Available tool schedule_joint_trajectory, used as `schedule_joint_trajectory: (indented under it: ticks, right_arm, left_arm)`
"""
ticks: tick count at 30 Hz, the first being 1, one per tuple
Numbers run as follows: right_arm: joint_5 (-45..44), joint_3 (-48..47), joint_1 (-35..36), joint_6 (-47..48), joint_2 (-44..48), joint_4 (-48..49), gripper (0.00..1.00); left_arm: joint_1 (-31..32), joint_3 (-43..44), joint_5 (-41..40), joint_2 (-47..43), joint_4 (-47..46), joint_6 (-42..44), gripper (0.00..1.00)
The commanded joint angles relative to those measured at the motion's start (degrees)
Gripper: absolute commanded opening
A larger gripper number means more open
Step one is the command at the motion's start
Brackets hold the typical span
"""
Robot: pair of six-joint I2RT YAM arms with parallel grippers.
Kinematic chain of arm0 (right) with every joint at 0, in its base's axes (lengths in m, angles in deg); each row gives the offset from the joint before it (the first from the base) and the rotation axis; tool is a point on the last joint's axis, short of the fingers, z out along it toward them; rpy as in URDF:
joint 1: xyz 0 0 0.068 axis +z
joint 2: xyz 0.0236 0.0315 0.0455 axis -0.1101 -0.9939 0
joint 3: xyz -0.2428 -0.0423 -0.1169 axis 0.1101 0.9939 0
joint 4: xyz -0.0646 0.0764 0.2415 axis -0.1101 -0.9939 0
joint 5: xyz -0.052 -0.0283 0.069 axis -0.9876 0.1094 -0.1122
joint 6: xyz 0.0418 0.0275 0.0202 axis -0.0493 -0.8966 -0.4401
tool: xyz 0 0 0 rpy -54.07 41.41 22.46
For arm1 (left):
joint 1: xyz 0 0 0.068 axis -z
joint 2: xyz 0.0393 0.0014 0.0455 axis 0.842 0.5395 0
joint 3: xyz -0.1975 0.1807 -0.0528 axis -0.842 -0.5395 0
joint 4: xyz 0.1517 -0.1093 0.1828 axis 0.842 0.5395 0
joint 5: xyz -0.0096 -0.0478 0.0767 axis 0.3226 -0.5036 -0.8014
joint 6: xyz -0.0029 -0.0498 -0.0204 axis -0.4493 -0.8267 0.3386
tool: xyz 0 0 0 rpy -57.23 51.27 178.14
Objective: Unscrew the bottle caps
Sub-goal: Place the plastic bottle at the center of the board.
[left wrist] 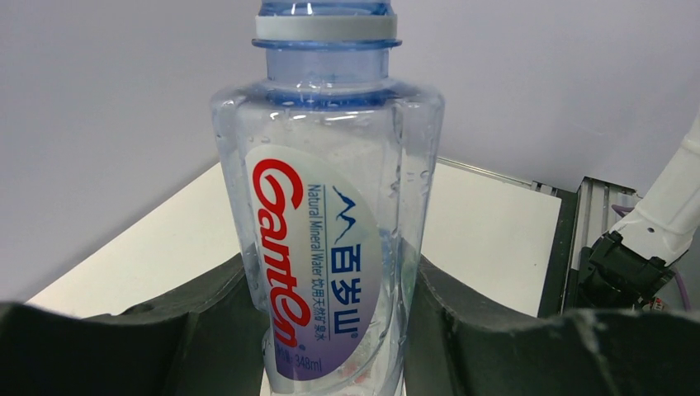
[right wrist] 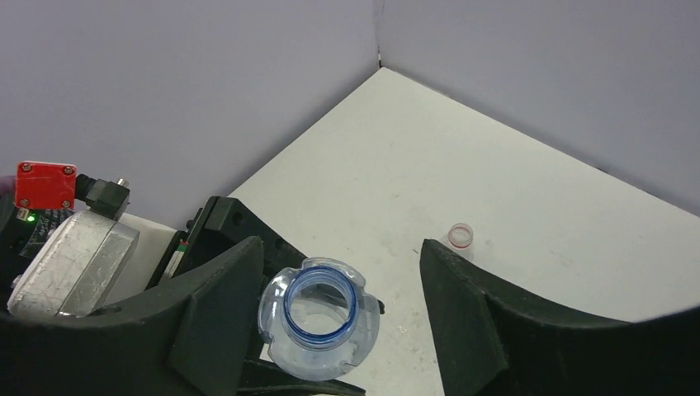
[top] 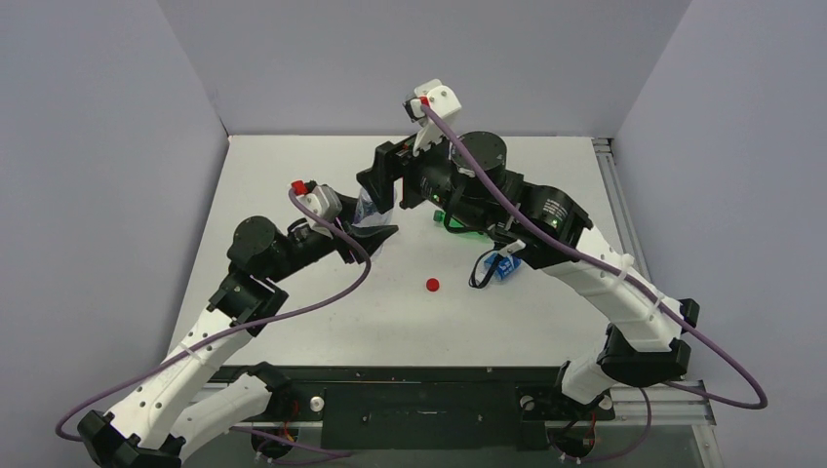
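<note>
My left gripper is shut on the lower body of a clear bottle with a red-white label, and holds it upright. The bottle's blue-rimmed mouth is open, with no cap on it and a white ring round the neck. My right gripper hangs just above that mouth, open, its fingers apart on either side and nothing between them. In the top view the left gripper and the bottle sit under the right gripper. A red cap lies loose on the table.
A green bottle and a blue-labelled bottle lie partly hidden under the right arm. A small clear round thing with a red ring stands on the table past the right finger. Grey walls close in the back and sides.
</note>
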Motion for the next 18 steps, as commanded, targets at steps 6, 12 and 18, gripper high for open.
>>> schedule_joint_trajectory:
  ticks: [6,12,18]
  right_arm:
    - [10.16,4.45,-4.22,-6.94,2.44,6.5,0.4]
    - [13.4,7.53,-5.28,-7.24,3.69,6.7,0.29]
    - [15.13,7.93,-5.13,-5.81,2.49,3.81,0.37]
  left_arm:
    - [0.17,-0.38,-0.49,-1.36,-1.18,1.19,0.04]
    - [0.16,-0.99,-0.79,-1.59,-1.07,1.08,0.04]
    - [0.08,-0.97,-2.03,-1.51,-1.33,1.22,0.05]
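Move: The right gripper hangs open about the top of the upright plastic bottle: the bottle top lies about 1 cm to its left and 2 cm below. From the left gripper, which already grips the bottle's body, that top is some 10 cm above. On the table some 40 cm below the right gripper, the opened red-label bottle stands about 21 cm ahead and 3 cm left, and the loose red cap lies about 11 cm ahead and 8 cm right. Lower the right gripper about 2.5 cm onto the bottle top, easing it 1 cm or so to the left and turning the wrist about 10 degrees, tipping it down and counter-clockwise, while its fingers close from wide apart to either side of the top. Keep the left gripper's hold on the bottle's body and let it sink about 2 cm. ##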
